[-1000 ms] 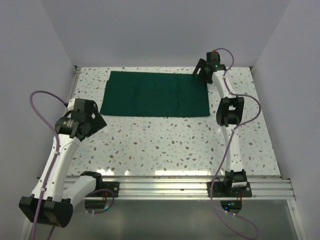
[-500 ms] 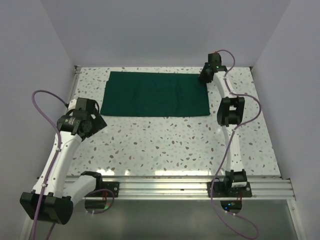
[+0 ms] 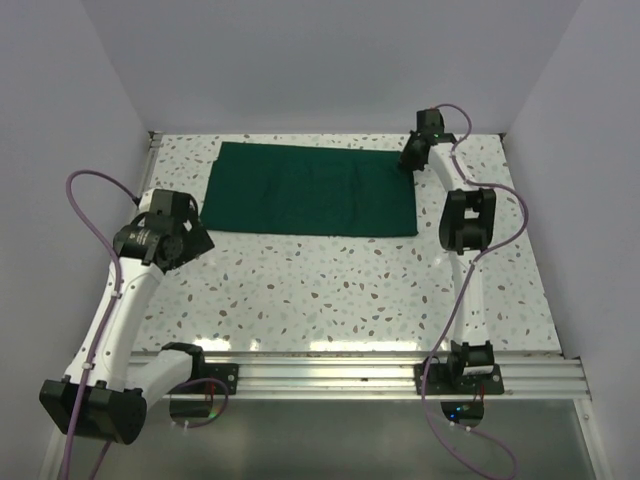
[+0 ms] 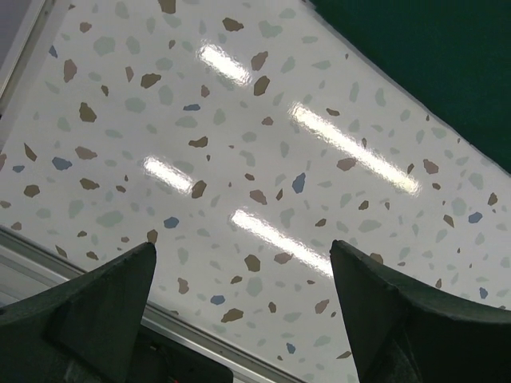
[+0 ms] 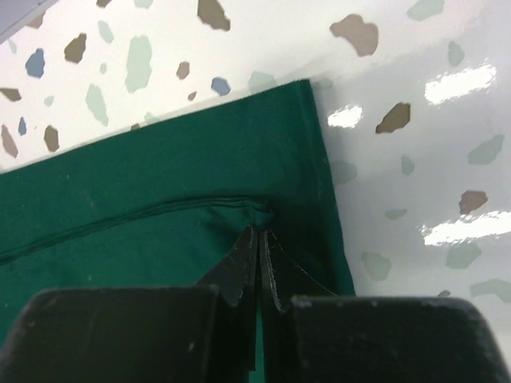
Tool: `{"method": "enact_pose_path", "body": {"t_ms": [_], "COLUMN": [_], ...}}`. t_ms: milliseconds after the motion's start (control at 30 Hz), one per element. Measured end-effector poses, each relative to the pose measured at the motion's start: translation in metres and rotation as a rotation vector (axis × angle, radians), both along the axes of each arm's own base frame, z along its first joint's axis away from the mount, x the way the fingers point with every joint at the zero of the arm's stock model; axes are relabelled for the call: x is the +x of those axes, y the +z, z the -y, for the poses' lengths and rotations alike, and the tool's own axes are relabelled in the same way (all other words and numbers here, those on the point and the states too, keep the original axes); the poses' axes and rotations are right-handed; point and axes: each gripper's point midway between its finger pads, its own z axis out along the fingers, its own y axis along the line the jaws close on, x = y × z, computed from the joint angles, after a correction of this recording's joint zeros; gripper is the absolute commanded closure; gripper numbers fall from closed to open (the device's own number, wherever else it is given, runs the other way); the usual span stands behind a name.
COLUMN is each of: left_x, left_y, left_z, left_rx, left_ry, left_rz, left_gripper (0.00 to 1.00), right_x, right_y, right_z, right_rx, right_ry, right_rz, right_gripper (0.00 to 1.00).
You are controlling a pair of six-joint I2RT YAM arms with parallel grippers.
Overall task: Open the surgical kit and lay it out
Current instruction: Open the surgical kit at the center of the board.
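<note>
The dark green cloth wrap (image 3: 310, 188) lies flat and folded at the back of the table. No steel tray or silver instruments show; they are hidden or out of view. My right gripper (image 3: 408, 160) is at the wrap's far right corner. In the right wrist view its jaws (image 5: 260, 233) are shut, pinching the corner of a folded top layer of the cloth (image 5: 160, 175). My left gripper (image 3: 190, 240) hovers over bare table just off the wrap's near left corner. It is open and empty (image 4: 243, 255), and the cloth's edge (image 4: 431, 56) shows at the top right.
The speckled white table (image 3: 330, 280) has walls at the back and on both sides. A metal rail (image 3: 380, 365) with the arm bases runs along the near edge. A purple cable (image 3: 85, 200) loops out at the left arm.
My right gripper has closed and settled onto the wrap's far right corner. My left gripper has shifted slightly toward the back of the table. The cloth has not visibly moved.
</note>
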Motion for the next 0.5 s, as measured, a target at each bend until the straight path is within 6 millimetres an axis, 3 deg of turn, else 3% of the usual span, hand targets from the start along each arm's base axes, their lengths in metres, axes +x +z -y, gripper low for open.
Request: {"method": "enact_pose_path", "body": {"t_ms": [200, 400, 500], "left_x": [0.014, 0.027, 0.033], "left_y": [0.024, 0.032, 0.033], "left_z": [0.001, 0.005, 0.007], "left_rx": [0.018, 0.023, 0.028], "left_ry": [-0.047, -0.106, -0.138], "left_rz": [0.059, 0.089, 0.098], "left_gripper": [0.04, 0.04, 0.02], "right_x": [-0.019, -0.046, -0.072], "right_y": [0.026, 0.099, 0.129], "right_z": [-0.026, -0.083, -0.112], "right_rx": [0.0, 0.0, 0.002], "right_ry": [0.061, 0.172, 0.236], "right_rz": [-0.006, 0.078, 0.104], "right_gripper": [1.0, 1.0, 1.0]}}
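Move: The closed right fingers already pinch the top layer of the surgical kit near its far right corner. That corner lies about 4 cm ahead and 2 cm to the right, the near right corner some 22 cm back and 1 cm to the right. The kit's middle, towards which the flap goes, is roughly 27 cm to the left, 8 cm back and 2 cm lower; from the left hand that middle lies about 33 cm ahead, 27 cm to the right and 17 cm below. Keeping the green edge pinched, the right hand peels it up and to the left, about 13 cm up and 11 cm across, while drawing back some 7 cm; it sets off gently, then speeds up over the kit towards its middle, turning about 15 degrees counter-clockwise. The open, empty left hand rises and reaches forward about 3 cm each way towards the kit, touching nothing. ##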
